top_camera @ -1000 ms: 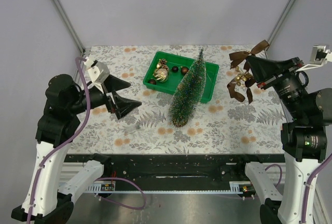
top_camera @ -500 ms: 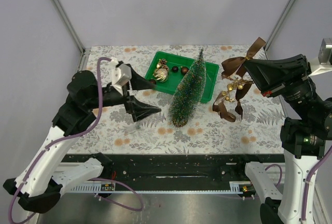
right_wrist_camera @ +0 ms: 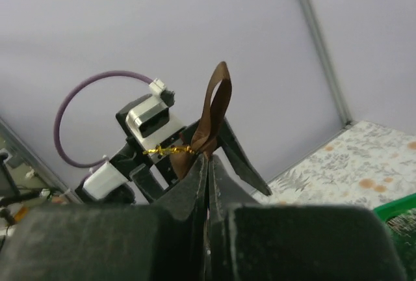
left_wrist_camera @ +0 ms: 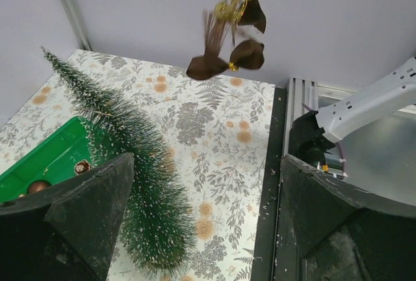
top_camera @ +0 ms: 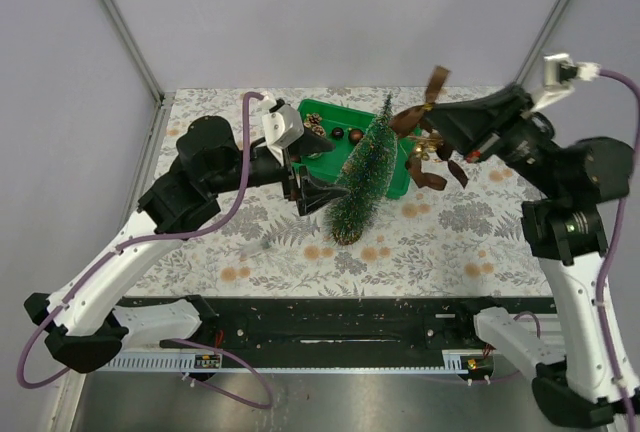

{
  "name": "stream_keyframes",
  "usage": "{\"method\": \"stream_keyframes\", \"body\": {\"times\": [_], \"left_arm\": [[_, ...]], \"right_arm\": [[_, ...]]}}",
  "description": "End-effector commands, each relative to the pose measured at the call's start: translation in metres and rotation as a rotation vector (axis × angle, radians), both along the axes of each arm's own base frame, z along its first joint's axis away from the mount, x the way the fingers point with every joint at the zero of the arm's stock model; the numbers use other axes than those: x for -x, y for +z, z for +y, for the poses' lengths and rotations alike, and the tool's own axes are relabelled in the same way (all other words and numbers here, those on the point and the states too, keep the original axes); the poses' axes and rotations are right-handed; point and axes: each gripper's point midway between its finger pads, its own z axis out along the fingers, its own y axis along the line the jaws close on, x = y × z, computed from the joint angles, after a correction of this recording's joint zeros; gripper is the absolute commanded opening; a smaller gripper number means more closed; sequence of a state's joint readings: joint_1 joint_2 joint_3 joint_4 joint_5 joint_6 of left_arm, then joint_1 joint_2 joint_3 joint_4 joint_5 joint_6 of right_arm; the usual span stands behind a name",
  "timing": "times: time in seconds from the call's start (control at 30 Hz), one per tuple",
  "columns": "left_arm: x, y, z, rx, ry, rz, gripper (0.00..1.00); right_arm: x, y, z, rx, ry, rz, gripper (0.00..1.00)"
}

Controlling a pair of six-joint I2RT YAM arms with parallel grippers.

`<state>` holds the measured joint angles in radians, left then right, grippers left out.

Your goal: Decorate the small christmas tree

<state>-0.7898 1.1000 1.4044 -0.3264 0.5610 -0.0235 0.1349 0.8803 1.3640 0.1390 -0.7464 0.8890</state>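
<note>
The small christmas tree [top_camera: 362, 178] stands on the flowered table just in front of the green tray [top_camera: 404, 152]; in the left wrist view the tree [left_wrist_camera: 130, 164] fills the lower left. My left gripper [top_camera: 325, 170] is open at the tree's left side, and the tree reaches past its left finger [left_wrist_camera: 84, 216] into the gap. My right gripper [top_camera: 433, 130] is shut on a brown ribbon bow with gold berries [top_camera: 420, 152], held in the air to the right of the treetop. That bow [left_wrist_camera: 227, 47] hangs high in the left wrist view. The ribbon loop [right_wrist_camera: 213, 115] sticks out of the closed right jaws [right_wrist_camera: 208, 160].
Small dark ball ornaments [top_camera: 345, 134] and a pinecone [top_camera: 315, 122] lie in the tray, also seen as ornaments [left_wrist_camera: 81, 166] in the left wrist view. Grey walls with metal corner posts [top_camera: 120, 22] enclose the table. A black rail [top_camera: 340, 307] runs along its near edge.
My left arm has swung right and forward, from the table's left side up to the tree. My right gripper has carried the bow left, from the right edge toward the treetop.
</note>
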Motion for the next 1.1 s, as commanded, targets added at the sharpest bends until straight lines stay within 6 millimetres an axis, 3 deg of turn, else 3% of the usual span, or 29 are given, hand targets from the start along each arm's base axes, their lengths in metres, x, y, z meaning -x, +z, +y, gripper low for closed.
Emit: {"method": "stream_keyframes", "body": {"times": [0.0,0.23,0.47,0.73,0.83,0.97,1.07], "left_arm": [[-0.020,0.017,0.002,0.047,0.116,-0.065,0.99],[-0.013,0.003,0.006,0.022,0.104,-0.093,0.99],[0.012,-0.026,-0.019,-0.035,-0.057,-0.083,0.99],[-0.005,-0.032,-0.036,-0.040,-0.009,-0.109,0.94],[-0.005,-0.031,-0.034,-0.046,-0.004,-0.124,0.79],[-0.002,-0.038,-0.029,-0.066,-0.005,-0.132,0.32],[-0.004,-0.047,-0.024,-0.090,0.016,-0.133,0.22]], "right_arm": [[-0.013,-0.017,0.045,0.136,-0.021,0.000,0.00],[-0.008,-0.012,0.049,0.143,-0.038,-0.034,0.00],[-0.008,-0.026,0.072,0.129,0.043,-0.003,0.00],[0.003,-0.031,0.092,0.126,0.068,-0.010,0.00],[0.009,-0.028,0.089,0.108,0.061,-0.023,0.00],[0.011,-0.031,0.084,0.108,0.045,-0.023,0.00],[0.007,-0.044,0.079,0.133,0.005,-0.001,0.00]]}}
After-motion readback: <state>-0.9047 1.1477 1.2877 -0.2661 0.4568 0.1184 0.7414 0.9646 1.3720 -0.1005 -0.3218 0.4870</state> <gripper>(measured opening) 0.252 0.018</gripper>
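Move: The open left hand's target is the gold baubles hanging under the ribbon ornament in the right fingers; they lie some 13 cm to its right, about 1 cm ahead and roughly level. From it the leaning tree's middle is about 14 cm ahead, 5 cm right and 20 cm down, and the green tray 35 cm ahead, 5 cm right and 38 cm below. From the right hand, the left gripper is some 14 cm left, 1 cm back and 13 cm below; the tree's middle is 13 cm ahead, 9 cm left and 33 cm down. The right hand, fingers still shut on the brown ribbon, carries the ornament some 9 cm left and 5 cm down towards the left gripper, most of it in one quick first stretch, its left side dipping about 10 degrees. The left hand sinks about 5.5 cm and edges 3 cm right to meet the hanging baubles, stays wide open until it is nearly there, then closes most of the way and pinches the stem by one gold bauble between its fingertips. ##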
